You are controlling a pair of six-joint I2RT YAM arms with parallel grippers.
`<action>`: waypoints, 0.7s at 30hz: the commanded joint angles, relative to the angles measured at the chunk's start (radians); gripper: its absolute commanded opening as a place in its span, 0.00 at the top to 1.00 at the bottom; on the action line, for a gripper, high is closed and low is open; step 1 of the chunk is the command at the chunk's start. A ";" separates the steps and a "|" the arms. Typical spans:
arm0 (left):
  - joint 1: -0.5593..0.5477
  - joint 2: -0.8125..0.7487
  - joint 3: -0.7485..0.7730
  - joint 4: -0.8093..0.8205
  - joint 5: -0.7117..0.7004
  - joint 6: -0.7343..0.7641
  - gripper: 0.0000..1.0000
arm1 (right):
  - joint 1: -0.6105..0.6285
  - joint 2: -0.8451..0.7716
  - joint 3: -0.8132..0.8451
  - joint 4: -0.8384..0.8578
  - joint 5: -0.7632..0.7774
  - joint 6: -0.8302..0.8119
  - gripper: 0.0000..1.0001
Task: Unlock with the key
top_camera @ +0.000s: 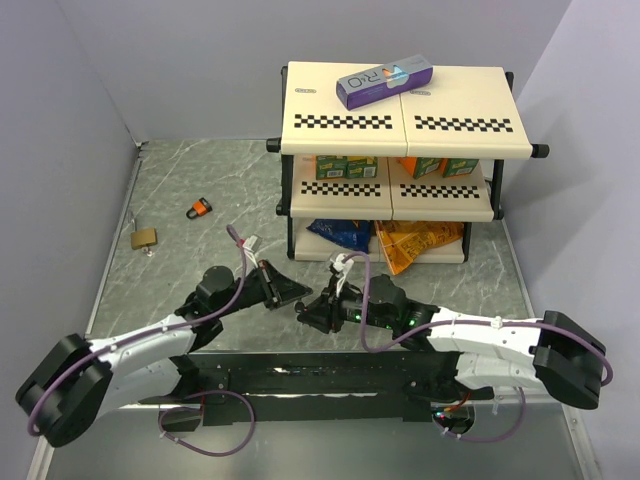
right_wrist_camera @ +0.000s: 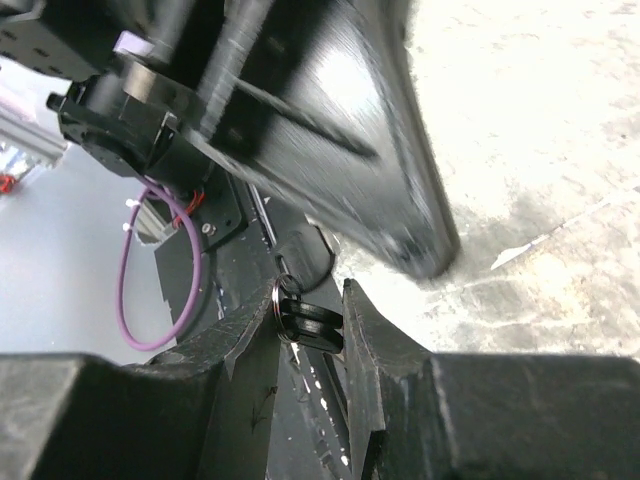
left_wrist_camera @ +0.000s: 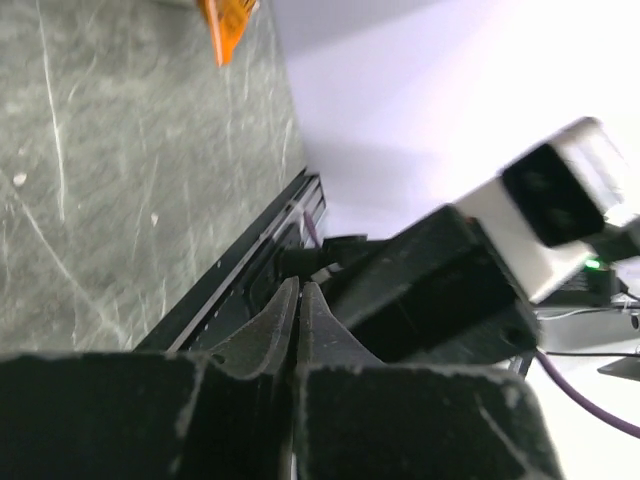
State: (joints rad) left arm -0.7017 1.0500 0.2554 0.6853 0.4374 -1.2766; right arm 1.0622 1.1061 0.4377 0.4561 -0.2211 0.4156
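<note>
Two black key heads on a small silver ring [right_wrist_camera: 312,325] sit pinched between the fingers of my right gripper [right_wrist_camera: 308,300]; the key blades are hidden. My left gripper [left_wrist_camera: 298,290] is shut, its fingertips pressed together with nothing showing between them. In the top view the left gripper [top_camera: 303,293] and right gripper [top_camera: 313,310] meet tip to tip well above the table in front of the shelf. A small orange-and-black padlock [top_camera: 200,208] lies on the table far to the left, apart from both grippers.
A brass padlock [top_camera: 144,237] lies near the left wall. A three-tier shelf rack [top_camera: 400,130] stands at the back with a purple box [top_camera: 385,82] on top and snack bags [top_camera: 400,242] beneath. Grey walls close both sides.
</note>
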 commanded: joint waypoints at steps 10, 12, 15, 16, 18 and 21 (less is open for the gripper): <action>-0.004 -0.192 -0.028 -0.096 -0.161 0.057 0.99 | -0.013 -0.043 -0.039 0.084 0.048 0.071 0.61; -0.002 -0.205 -0.031 -0.107 -0.178 0.066 0.99 | -0.013 -0.055 -0.047 0.098 0.048 0.081 0.47; -0.004 -0.225 -0.039 -0.106 -0.187 0.075 0.99 | -0.011 -0.072 -0.065 0.147 0.039 0.120 0.39; -0.004 -0.231 -0.041 -0.104 -0.187 0.077 0.99 | -0.011 -0.078 -0.071 0.167 0.031 0.130 0.37; -0.004 -0.234 -0.041 -0.098 -0.187 0.080 0.99 | -0.013 -0.088 -0.083 0.217 0.023 0.150 0.34; -0.004 -0.240 -0.045 -0.081 -0.180 0.083 0.99 | -0.016 -0.094 -0.083 0.251 0.014 0.199 0.31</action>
State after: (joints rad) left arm -0.7048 0.8288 0.2173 0.5720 0.2707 -1.2129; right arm 1.0554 1.0443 0.3553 0.5781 -0.1886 0.5419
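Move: The key with its black head sits in the right hand's closed fingertips, only about 2 cm to the left of that hand's point and 1 cm lower, about 1 cm ahead. Under it is bare table. The blue packet on the bottom shelf stands roughly 19 cm ahead of the right hand and 7 cm to its right; the orange padlock is some 26 cm ahead and 27 cm left, about 13 cm lower. From the left hand, the key lies about 4 cm back, 1 cm left and 2 cm below. The key is let go by the right hand, which hovers above the table almost in place, rising about 1 cm as it tilts slightly, and spreads its fingers to roughly twice their gap. Meanwhile the left hand, fingers already shut and empty, backs away from the key and the right fingertips, about 2.5 cm left and 2 cm up, with a small wrist turn counter-clockwise and tip-up. ##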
